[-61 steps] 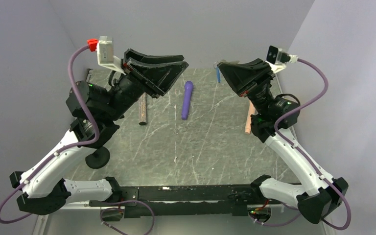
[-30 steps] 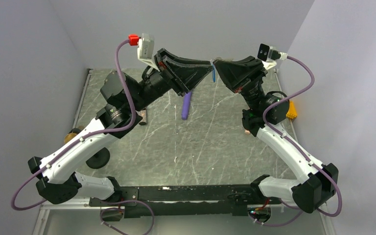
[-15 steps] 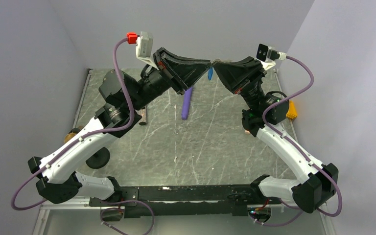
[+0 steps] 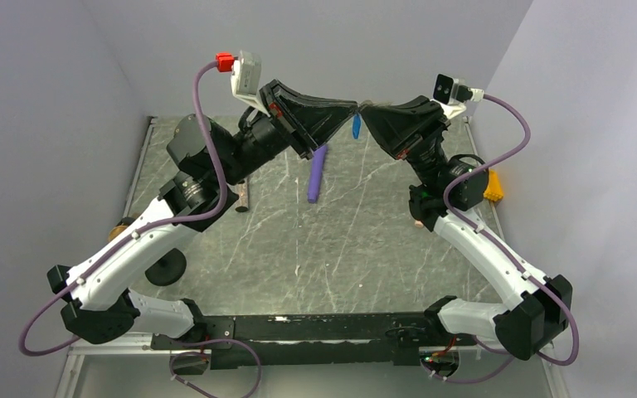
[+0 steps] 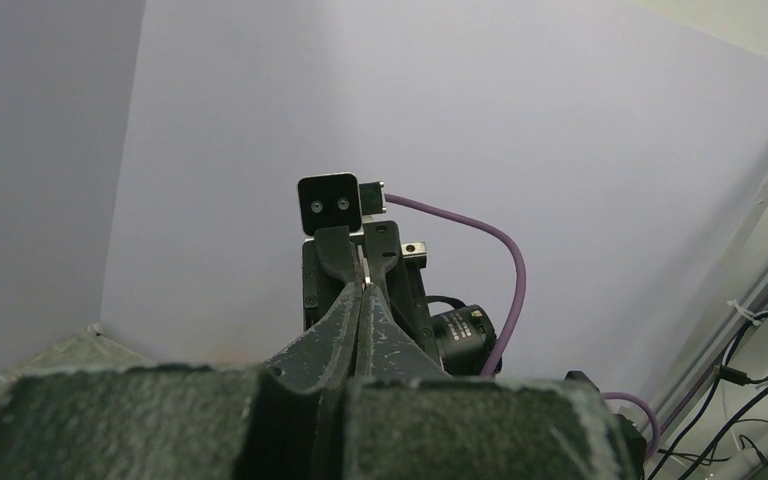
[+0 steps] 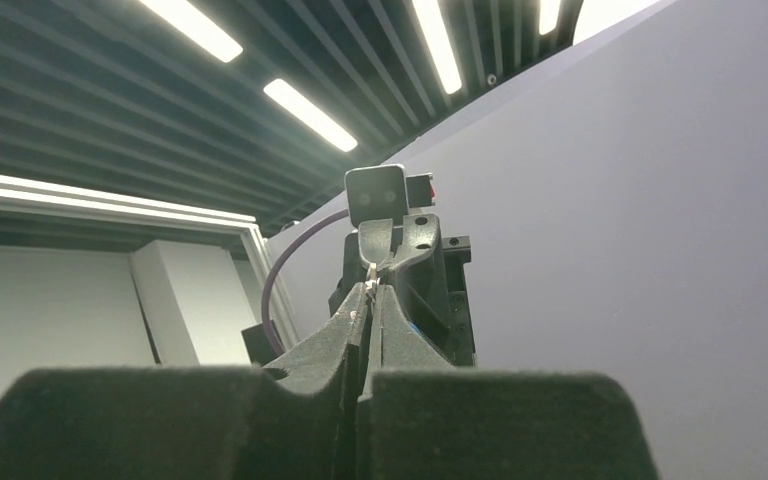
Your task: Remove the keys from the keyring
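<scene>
Both grippers are raised above the back of the table and meet tip to tip. My right gripper (image 4: pixel 364 107) (image 6: pixel 370 284) is shut on the keyring's thin metal ring (image 6: pixel 372 268). The keyring's blue tag (image 4: pixel 356 125) hangs just below the tips, and a sliver of it (image 6: pixel 415 328) shows in the right wrist view. My left gripper (image 4: pixel 352 105) (image 5: pixel 363 287) is shut, with a thin grey metal sliver, one of the keys (image 5: pixel 363 277), pinched at its tips. The rest of the keys are too small to make out.
On the marble table (image 4: pixel 299 249) lie a purple wand (image 4: pixel 316 174) under the grippers, a brown cylinder (image 4: pixel 241 199) to the left and a peach cylinder (image 4: pixel 419 217) partly behind the right arm. A yellow object (image 4: pixel 493 186) sits at the right edge, a black disc (image 4: pixel 166 267) near the left.
The left arm swung right until its tips met the right gripper, then its jaws closed. The blue tag swung slightly left. The right arm has shifted slightly left.
</scene>
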Motion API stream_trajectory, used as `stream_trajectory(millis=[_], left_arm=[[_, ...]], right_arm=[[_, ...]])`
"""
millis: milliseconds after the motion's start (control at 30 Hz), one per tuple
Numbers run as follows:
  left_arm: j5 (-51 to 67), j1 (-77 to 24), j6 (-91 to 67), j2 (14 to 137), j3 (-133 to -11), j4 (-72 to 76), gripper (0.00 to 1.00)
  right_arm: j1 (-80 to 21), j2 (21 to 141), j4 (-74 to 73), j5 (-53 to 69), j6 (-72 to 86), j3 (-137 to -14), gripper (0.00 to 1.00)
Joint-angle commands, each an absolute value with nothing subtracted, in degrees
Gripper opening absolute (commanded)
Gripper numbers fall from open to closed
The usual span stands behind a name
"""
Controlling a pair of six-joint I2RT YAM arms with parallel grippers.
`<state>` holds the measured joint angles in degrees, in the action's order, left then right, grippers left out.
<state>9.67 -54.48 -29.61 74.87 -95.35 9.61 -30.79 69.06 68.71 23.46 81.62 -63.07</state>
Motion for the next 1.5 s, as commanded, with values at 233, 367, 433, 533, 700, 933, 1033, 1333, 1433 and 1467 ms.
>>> stream_trajectory(millis=[233,367,433,533,700,933,1033,1333,1433,1467], left_arm=[[16.37,-54.85,-26.5,76.81,-105.51,-5.92,0.0],[17.99,-54.89,-25.73,77.09,-107.07,-10.33,0.0],[19.2,-54.85,-25.22,77.27,-108.04,-12.22,0.0],[20.39,-54.85,-24.35,78.05,-110.49,-15.91,0.0],[21.31,-54.85,-23.78,78.05,-112.28,-19.07,0.0],[23.97,-54.85,-22.05,79.3,-116.01,-26.29,0.0],[25.24,-54.86,-20.84,80.0,-117.92,-29.84,0.0],[28.89,-54.85,-20.19,79.78,-118.33,-34.58,0.0],[30.17,-54.84,-20.04,80.68,-120.18,-37.49,0.0],[30.53,-54.89,-19.96,80.88,-120.49,-38.28,0.0]], right_arm=[[-32.42,68.9,66.6,28.69,79.63,-64.6,0.0],[-32.68,67.21,63.32,29.53,77.91,-62.94,0.0],[-32.75,66.46,61.95,29.99,77.11,-62.48,0.0],[-33.09,65.64,60.46,30.68,76.16,-61.95,0.0],[-33.77,64.6,57.84,32.05,74.33,-61.48,0.0],[-34.79,63.04,54.02,33.98,71.45,-61.46,0.0],[-35.14,62.28,51.71,34.89,69.85,-61.52,0.0],[-36.79,60.87,46.98,36.06,66.75,-60.89,0.0],[-37.57,60.61,46.48,36.02,66.15,-60.06,0.0],[-37.75,60.44,46.19,36.03,65.88,-59.88,0.0]])
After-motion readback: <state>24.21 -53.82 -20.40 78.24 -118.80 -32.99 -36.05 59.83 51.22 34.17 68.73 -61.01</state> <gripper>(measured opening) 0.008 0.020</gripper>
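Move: The keyring is already pinched between both hands: its middle lies about 1 cm right of the left hand point and level with it, and about 1 cm left of the right one. From the left hand, the blue tag hangs about 3 cm below and 1 cm back. The purple baton lies on the table, roughly 18 cm ahead of the left hand, 4 cm left and some 58 cm below. Both hands, still gripping the keyring, draw back about 5 cm and sink 3 together, fingers tipping downward. ##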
